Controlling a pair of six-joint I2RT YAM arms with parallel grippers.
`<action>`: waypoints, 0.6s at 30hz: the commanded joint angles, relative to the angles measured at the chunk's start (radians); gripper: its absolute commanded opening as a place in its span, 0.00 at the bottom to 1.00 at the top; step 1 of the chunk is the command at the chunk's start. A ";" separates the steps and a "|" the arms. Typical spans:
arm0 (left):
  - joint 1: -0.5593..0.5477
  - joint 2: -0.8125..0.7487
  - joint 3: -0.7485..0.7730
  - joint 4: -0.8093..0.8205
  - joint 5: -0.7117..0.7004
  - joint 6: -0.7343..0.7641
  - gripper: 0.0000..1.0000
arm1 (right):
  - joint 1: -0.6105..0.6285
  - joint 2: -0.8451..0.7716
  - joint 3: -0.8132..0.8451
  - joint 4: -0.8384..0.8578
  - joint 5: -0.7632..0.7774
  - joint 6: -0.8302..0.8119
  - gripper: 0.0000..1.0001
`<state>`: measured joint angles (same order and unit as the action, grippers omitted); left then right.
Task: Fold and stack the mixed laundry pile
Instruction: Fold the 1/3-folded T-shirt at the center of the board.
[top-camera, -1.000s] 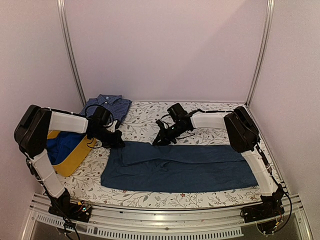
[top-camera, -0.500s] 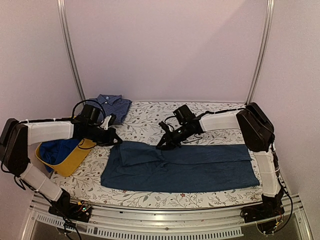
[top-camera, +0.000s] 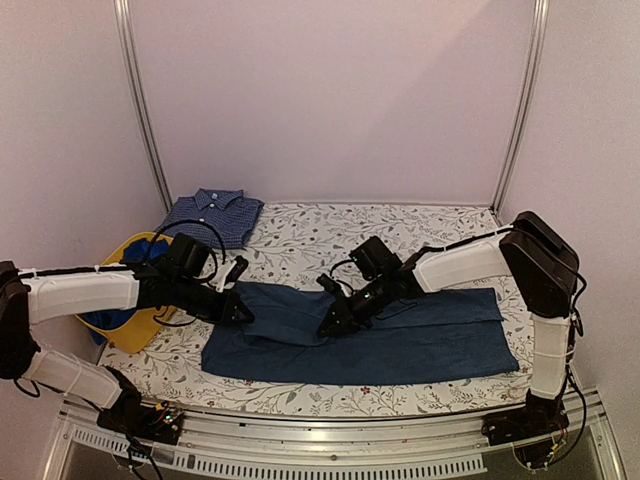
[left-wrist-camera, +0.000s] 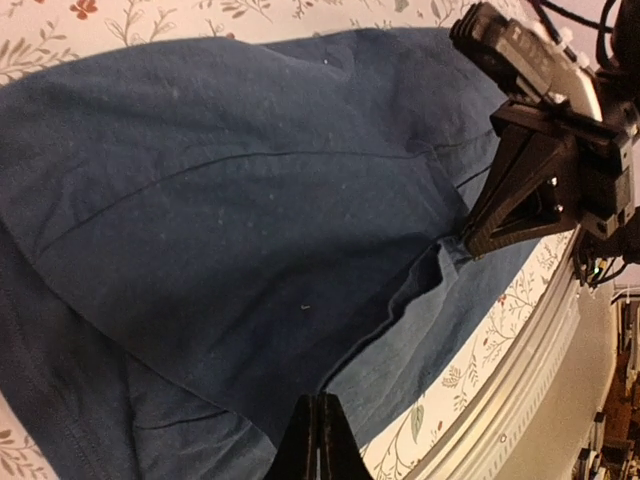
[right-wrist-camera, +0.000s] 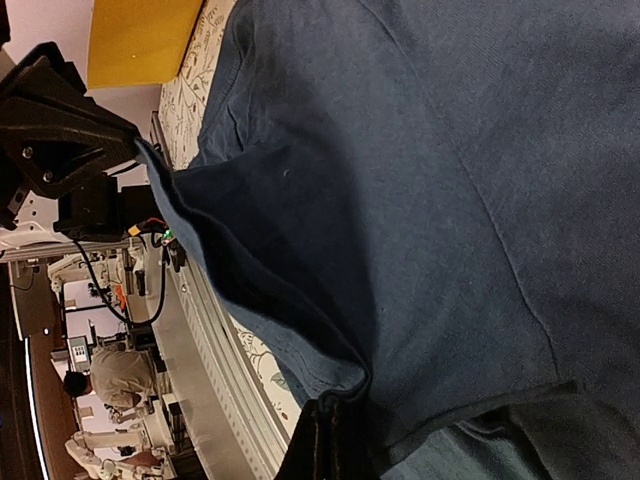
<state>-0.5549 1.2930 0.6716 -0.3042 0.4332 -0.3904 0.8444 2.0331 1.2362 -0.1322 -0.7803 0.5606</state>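
Note:
A large dark navy-teal garment (top-camera: 400, 345) lies spread across the near half of the table. My left gripper (top-camera: 240, 312) is shut on the garment's folded-over edge (left-wrist-camera: 390, 310), which runs between the two grippers, and my right gripper (top-camera: 328, 325) is shut on the same edge farther right. The left wrist view shows the left jaws (left-wrist-camera: 322, 428) closed on cloth, with the right gripper (left-wrist-camera: 478, 238) ahead. In the right wrist view the right jaws (right-wrist-camera: 340, 418) pinch a bunched hem. A folded checked blue collared shirt (top-camera: 214, 213) sits at the far left. A royal-blue piece (top-camera: 108, 321) lies in the tub.
A yellow plastic tub (top-camera: 130, 332) stands at the table's left edge, under my left arm. The floral table cover (top-camera: 300, 240) shows beyond the garment. A metal rail (top-camera: 330, 440) runs along the near edge. Pale walls and two upright posts close in the back.
Both grippers have moved toward the near edge, dragging the navy garment's far left edge over the rest of the cloth. Both arms now reach higher and flatter.

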 joint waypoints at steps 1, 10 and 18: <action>-0.078 0.033 0.027 -0.095 -0.078 -0.044 0.00 | 0.007 -0.066 -0.050 0.024 0.027 -0.011 0.00; -0.173 0.069 0.018 -0.150 -0.114 -0.144 0.00 | 0.016 -0.060 -0.083 0.025 0.021 -0.011 0.02; -0.146 0.162 0.070 -0.083 -0.209 -0.091 0.00 | 0.016 -0.021 -0.062 0.038 0.060 0.005 0.02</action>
<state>-0.7155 1.3930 0.6964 -0.4297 0.2775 -0.5068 0.8520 2.0006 1.1660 -0.1097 -0.7544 0.5613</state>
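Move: The T-shirt's near edge lies straight back from the left hand, about 11 cm nearer the base and 6 cm below. The T-shirt's near left corner is some 10 cm back and 9 cm to its left, and the yellow bin stands about 30 cm left and 8 cm ahead. From the right hand the same near edge is roughly 10 cm back and 3 cm down, while the shirt's right end lies about 43 cm to its right, level with it. The T-shirt's raised fold edge, still pinched in both grippers, is carried back over the lower layer towards the near edge. The left hand draws it back about 5 cm while sinking some 4 cm, then eases a centimetre forward still sinking, its fingers tilting steeper by about 15 degrees. The right hand only creeps a centimetre back, right and down, its grip slackening late. ##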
